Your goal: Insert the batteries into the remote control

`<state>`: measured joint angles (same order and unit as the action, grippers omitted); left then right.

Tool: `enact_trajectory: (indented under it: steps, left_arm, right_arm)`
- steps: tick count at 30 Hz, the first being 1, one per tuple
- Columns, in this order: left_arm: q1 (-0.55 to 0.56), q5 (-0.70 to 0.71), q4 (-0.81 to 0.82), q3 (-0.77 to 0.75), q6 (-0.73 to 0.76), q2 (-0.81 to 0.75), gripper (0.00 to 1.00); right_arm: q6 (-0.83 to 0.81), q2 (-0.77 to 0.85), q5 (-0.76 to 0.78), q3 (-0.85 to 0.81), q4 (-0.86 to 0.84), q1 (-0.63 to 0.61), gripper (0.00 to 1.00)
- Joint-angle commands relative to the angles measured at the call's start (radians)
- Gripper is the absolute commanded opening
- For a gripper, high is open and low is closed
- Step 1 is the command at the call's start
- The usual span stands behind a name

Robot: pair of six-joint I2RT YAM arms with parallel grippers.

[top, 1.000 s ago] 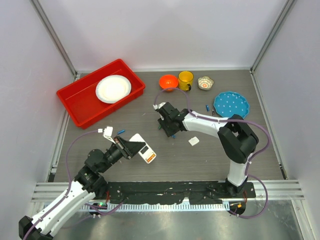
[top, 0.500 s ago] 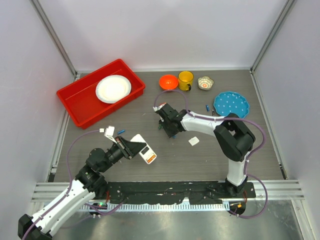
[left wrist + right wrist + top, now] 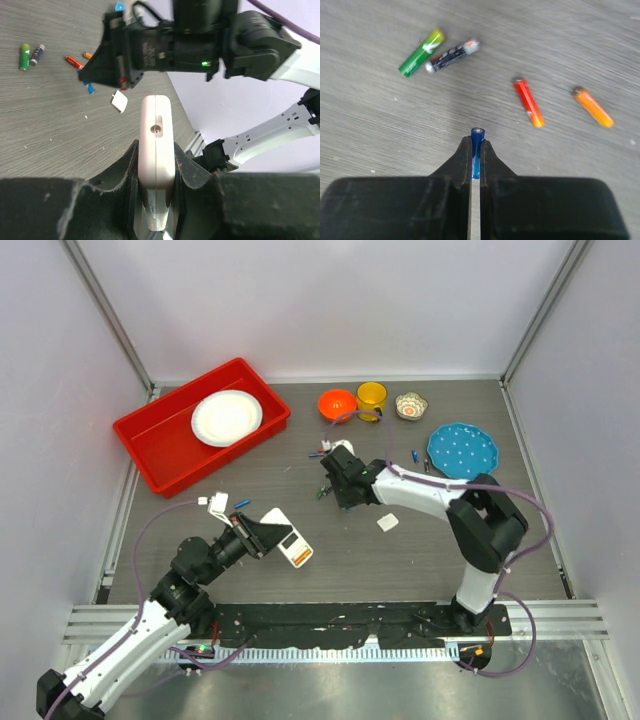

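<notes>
The white remote control (image 3: 156, 135) is held edge-on, and my left gripper (image 3: 156, 150) is shut on it. From above, its white face (image 3: 293, 550) shows near the left gripper (image 3: 265, 536). My right gripper (image 3: 476, 145) is shut on a thin blue battery (image 3: 477, 145), lifted just above the table. In the top view the right gripper (image 3: 326, 489) is at mid-table. Ahead of it lie green (image 3: 421, 59), dark blue (image 3: 452, 55), red (image 3: 529, 102) and orange (image 3: 593, 106) batteries.
A small white cover piece (image 3: 387, 522) lies right of the right gripper. A red tray (image 3: 150, 435) holding a white plate is at back left. An orange bowl (image 3: 337, 403), a yellow mug (image 3: 372, 397), a small patterned bowl (image 3: 410, 406) and a blue plate (image 3: 462, 449) stand at the back.
The right gripper has closed on the blue battery and shifted slightly right and back. The left gripper has kept still with the remote.
</notes>
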<state>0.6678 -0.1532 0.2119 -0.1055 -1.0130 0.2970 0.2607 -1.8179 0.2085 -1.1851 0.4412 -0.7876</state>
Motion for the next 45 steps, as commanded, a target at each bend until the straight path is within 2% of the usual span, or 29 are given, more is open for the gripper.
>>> enact_trajectory:
  steps: [1, 2, 3, 4, 9, 12, 16, 19, 24, 28, 32, 34, 38, 41, 45]
  left_arm:
    - [0.003, 0.018, 0.052, -0.010, 0.010, -0.007, 0.00]
    - [0.003, 0.020, 0.055, -0.011, 0.008, -0.004, 0.00]
    - [0.003, 0.020, 0.058, -0.011, 0.008, -0.001, 0.00]
    - [0.003, 0.020, 0.061, -0.013, 0.008, 0.008, 0.00]
    - [0.003, 0.015, 0.092, -0.011, -0.006, 0.040, 0.00]
    - [0.003, 0.018, 0.096, -0.013, -0.010, 0.047, 0.00]
    - [0.003, 0.032, 0.083, -0.013, -0.009, 0.034, 0.00]
    - [0.003, 0.037, 0.072, -0.013, -0.007, 0.021, 0.00]
    - [0.003, 0.044, 0.052, -0.008, -0.010, -0.004, 0.00]
    - [0.003, 0.067, 0.015, -0.008, -0.013, -0.038, 0.00]
    - [0.003, 0.084, -0.019, -0.005, -0.016, -0.071, 0.00]
    - [0.001, 0.090, -0.028, -0.007, -0.013, -0.084, 0.00]
    - [0.003, 0.092, -0.039, -0.007, -0.013, -0.088, 0.00]
    - [0.003, 0.089, -0.039, -0.003, -0.013, -0.085, 0.00]
    - [0.003, 0.086, -0.036, -0.002, -0.016, -0.082, 0.00]
  right_arm:
    - [0.410, 0.248, 0.254, 0.027, -0.035, 0.007, 0.01]
    - [0.581, 0.278, 0.300, 0.066, -0.030, 0.005, 0.01]
    - [0.695, 0.301, 0.380, 0.088, -0.016, 0.002, 0.01]
    - [0.785, 0.336, 0.397, 0.110, 0.003, 0.001, 0.01]
    - [1.217, 0.373, 0.390, 0.248, 0.036, -0.004, 0.01]
    - [1.404, 0.361, 0.374, 0.289, 0.080, -0.015, 0.01]
    - [1.524, 0.342, 0.376, 0.324, 0.088, -0.042, 0.01]
    - [1.557, 0.298, 0.404, 0.274, 0.149, -0.067, 0.01]
    - [1.595, 0.237, 0.401, 0.239, 0.156, -0.093, 0.01]
    - [1.611, 0.132, 0.382, 0.156, 0.246, -0.104, 0.01]
    - [1.611, 0.094, 0.359, 0.151, 0.240, -0.107, 0.01]
    - [1.595, 0.088, 0.365, 0.151, 0.231, -0.108, 0.05]
    - [1.575, 0.081, 0.370, 0.151, 0.228, -0.105, 0.23]
    - [1.568, 0.078, 0.361, 0.154, 0.229, -0.107, 0.31]
    - [1.559, 0.075, 0.347, 0.162, 0.220, -0.105, 0.36]
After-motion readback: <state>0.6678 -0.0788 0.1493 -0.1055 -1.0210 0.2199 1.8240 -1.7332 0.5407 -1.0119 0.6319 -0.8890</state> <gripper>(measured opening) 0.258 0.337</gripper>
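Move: The right hand already holds the blue battery, low over the table. The bare spot it is taken to lies about 4 cm back, 3 cm right and 2 cm below. On the table, the red battery lies some 4 cm ahead and 2 cm right of the hand, the green one 4 cm ahead and 6 cm left, and the white battery cover 3 cm back and 10 cm right. From the left hand, which holds the remote, that spot is roughly 17 cm right, 1 cm ahead and 17 cm down. Still pinching the blue battery, the right hand lifts it about 10 cm while swinging rightward and turning clockwise some 75 degrees. It then sinks and draws back, eases left again and settles onto bare table, where the fingers open and let go of the battery, staying around it. ##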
